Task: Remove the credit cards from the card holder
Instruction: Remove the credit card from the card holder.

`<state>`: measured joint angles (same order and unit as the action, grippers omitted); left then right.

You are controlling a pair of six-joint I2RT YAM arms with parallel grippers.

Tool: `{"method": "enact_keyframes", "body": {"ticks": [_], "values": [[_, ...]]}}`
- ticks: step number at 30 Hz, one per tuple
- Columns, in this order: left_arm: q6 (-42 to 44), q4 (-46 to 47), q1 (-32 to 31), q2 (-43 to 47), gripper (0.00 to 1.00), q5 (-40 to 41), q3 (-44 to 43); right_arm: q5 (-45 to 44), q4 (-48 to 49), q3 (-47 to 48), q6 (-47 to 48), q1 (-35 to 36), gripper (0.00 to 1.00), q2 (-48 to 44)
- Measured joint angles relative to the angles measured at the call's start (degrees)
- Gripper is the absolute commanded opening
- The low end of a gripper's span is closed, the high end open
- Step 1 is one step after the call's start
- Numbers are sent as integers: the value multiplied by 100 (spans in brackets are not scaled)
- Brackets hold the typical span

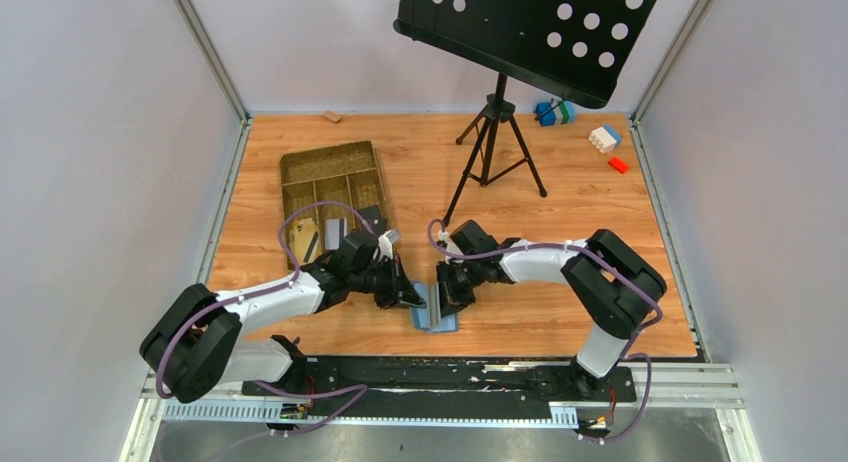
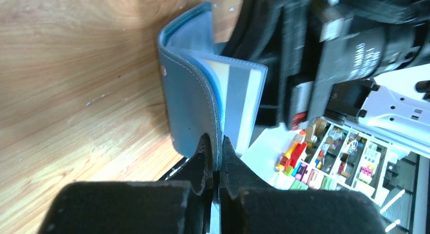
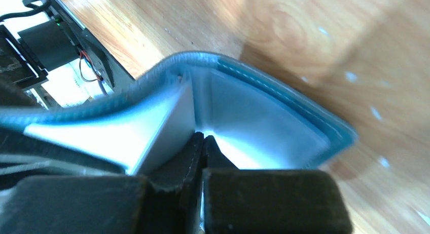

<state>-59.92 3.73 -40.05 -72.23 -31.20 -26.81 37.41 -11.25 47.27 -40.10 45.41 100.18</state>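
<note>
The blue card holder (image 1: 437, 320) stands part-open near the table's front edge, between my two grippers. My left gripper (image 1: 412, 298) (image 2: 217, 145) is shut on the edge of its outer blue flap (image 2: 190, 97); a pale blue and tan inner panel (image 2: 243, 107) shows behind. My right gripper (image 1: 443, 294) (image 3: 204, 138) is shut, its tips pushed into the fold of the holder's pale lining (image 3: 263, 107), nothing visible between them. I cannot make out credit cards inside the holder. A dark card-like piece (image 1: 335, 229) and a pale one (image 1: 308, 240) lie in the brown tray (image 1: 330, 162).
A music stand's tripod (image 1: 490, 132) rises at mid-table, its black perforated desk (image 1: 530, 32) overhanging the back. Toy bricks (image 1: 555, 112) (image 1: 605, 137) and a red piece (image 1: 618, 165) sit at the back right. A small wooden block (image 1: 331, 116) lies by the back wall.
</note>
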Motion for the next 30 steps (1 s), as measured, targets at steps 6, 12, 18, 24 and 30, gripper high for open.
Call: {"method": "enact_keyframes", "body": {"ticks": [6, 12, 18, 24, 30], "values": [[42, -525, -11, 149, 0, 190, -46, 0, -28, -448, 55, -514, 11, -785], [39, -732, -11, 245, 0, 348, -46, 7, -210, -518, 245, -774, 20, -1362], [61, -957, -11, 293, 0, 588, -46, 426, -33, -798, 275, -1123, 37, -1639], [114, -1038, -11, 286, 0, 734, -46, 817, 127, -907, 302, -1211, 47, -1558], [249, -1215, -11, 107, 0, 857, -70, 472, -308, -837, 562, -1207, 80, -1515]]}}
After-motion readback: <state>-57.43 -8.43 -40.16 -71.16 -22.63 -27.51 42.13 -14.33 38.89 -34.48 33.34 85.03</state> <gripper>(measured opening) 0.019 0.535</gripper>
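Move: The blue card holder stands partly open between the hands. Its middle is about 3 cm right of the left hand, 2 cm back and 4 cm below; the left fingers already pinch its left cover. From the right hand, whose shut fingers are inside it, the middle is level ahead, 1 cm left and 1 cm below. From the left hand, the wooden tray's middle is 21 cm ahead and 18 cm left, 6 cm lower; the music stand's near foot is 18 cm ahead and 5 cm right, also 6 cm lower. Up and to the right, about 5 cm each way and a little forward, the right hand pulls its fingertips out of the card holder, then opens them to about half and begins to sink again beside its right edge. The left hand keeps its pinch on the left cover while drawing it left and down some 3 cm each, fingertips tipping further down. ##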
